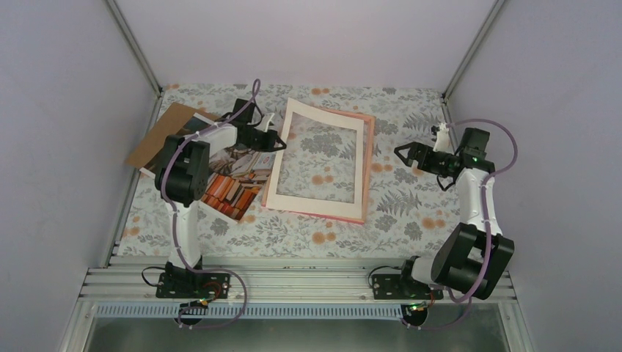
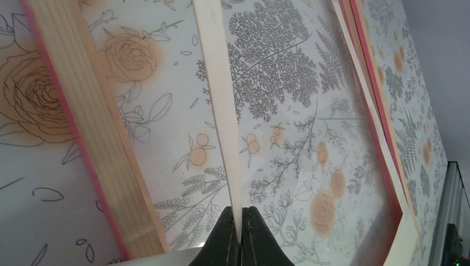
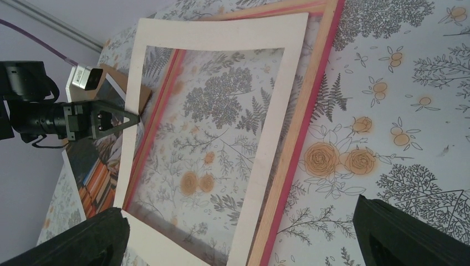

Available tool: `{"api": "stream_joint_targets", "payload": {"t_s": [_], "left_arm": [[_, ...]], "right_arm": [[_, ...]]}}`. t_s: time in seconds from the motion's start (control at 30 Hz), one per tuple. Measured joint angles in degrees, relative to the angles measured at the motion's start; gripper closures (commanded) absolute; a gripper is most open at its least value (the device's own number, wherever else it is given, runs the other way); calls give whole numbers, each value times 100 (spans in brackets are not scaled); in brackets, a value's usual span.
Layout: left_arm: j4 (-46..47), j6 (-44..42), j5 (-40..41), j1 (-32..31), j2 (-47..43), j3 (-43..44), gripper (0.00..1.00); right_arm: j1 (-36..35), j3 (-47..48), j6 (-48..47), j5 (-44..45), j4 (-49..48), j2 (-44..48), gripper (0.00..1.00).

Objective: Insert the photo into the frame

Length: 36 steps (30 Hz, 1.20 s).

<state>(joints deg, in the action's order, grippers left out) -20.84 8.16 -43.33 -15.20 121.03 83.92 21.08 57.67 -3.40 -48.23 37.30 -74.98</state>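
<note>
The pink frame [image 1: 370,147] lies flat at the table's middle, its wooden back side up in the right wrist view [image 3: 313,122]. A cream window mat [image 1: 315,204] rests askew on it. My left gripper [image 1: 279,141] is shut on the mat's left strip [image 2: 219,111], the fingertips [image 2: 226,233] pinching it and holding that edge raised. The photo [image 1: 238,183], showing stacked books, lies left of the frame, partly under the left arm, and also appears in the right wrist view [image 3: 97,177]. My right gripper [image 1: 400,154] hovers open to the right of the frame, holding nothing.
A brown cardboard board [image 1: 158,136] lies at the far left, partly under the photo. Floral cloth [image 1: 411,213] covers the table. Metal rails [image 1: 132,44] and grey walls close in the back and sides.
</note>
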Motion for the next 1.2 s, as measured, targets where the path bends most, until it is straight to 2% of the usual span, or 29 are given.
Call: {"api": "stream_joint_targets", "payload": {"t_s": [0.8,0.9,1.03,1.2], "left_arm": [[-509,-772,564,-291,531,1003,97],[-553,-837,629,-319,531,1005,89],[-597,-933,726,-369,531,1005,67],[-603,-986,1038,-409,446,988,55]], "right_arm": [[0,-199,46,-96,-153,-50,0],[0,-205,50,-101,-166,-50,0],[0,-208,52,-101,-168,-50,0],[0,-216,52,-101,-175,-50,0]]}}
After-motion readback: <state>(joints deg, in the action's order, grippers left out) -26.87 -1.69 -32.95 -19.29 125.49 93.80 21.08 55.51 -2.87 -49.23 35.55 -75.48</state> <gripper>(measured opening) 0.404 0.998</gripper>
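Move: The left hand already pinches the mat's left border. The frame it is bringing the mat over is centred about 12 cm to its right, 5 cm back and some 4 cm below; the frame's left bar is only 2 cm to its left and 2 cm back. The photo is about 16 cm to the left and 6 cm back. From the empty right hand, the frame's middle is 6 cm ahead, 23 cm left and 17 cm below. Still pinching the mat's left border, the left hand carries it about 2 cm forward and 2 cm to the right, across the frame towards its right bar. It rolls slightly and tips its fingers some 10 degrees more steeply down, then nearly stops and opens them a little under halfway, letting go of the border while staying around it. ##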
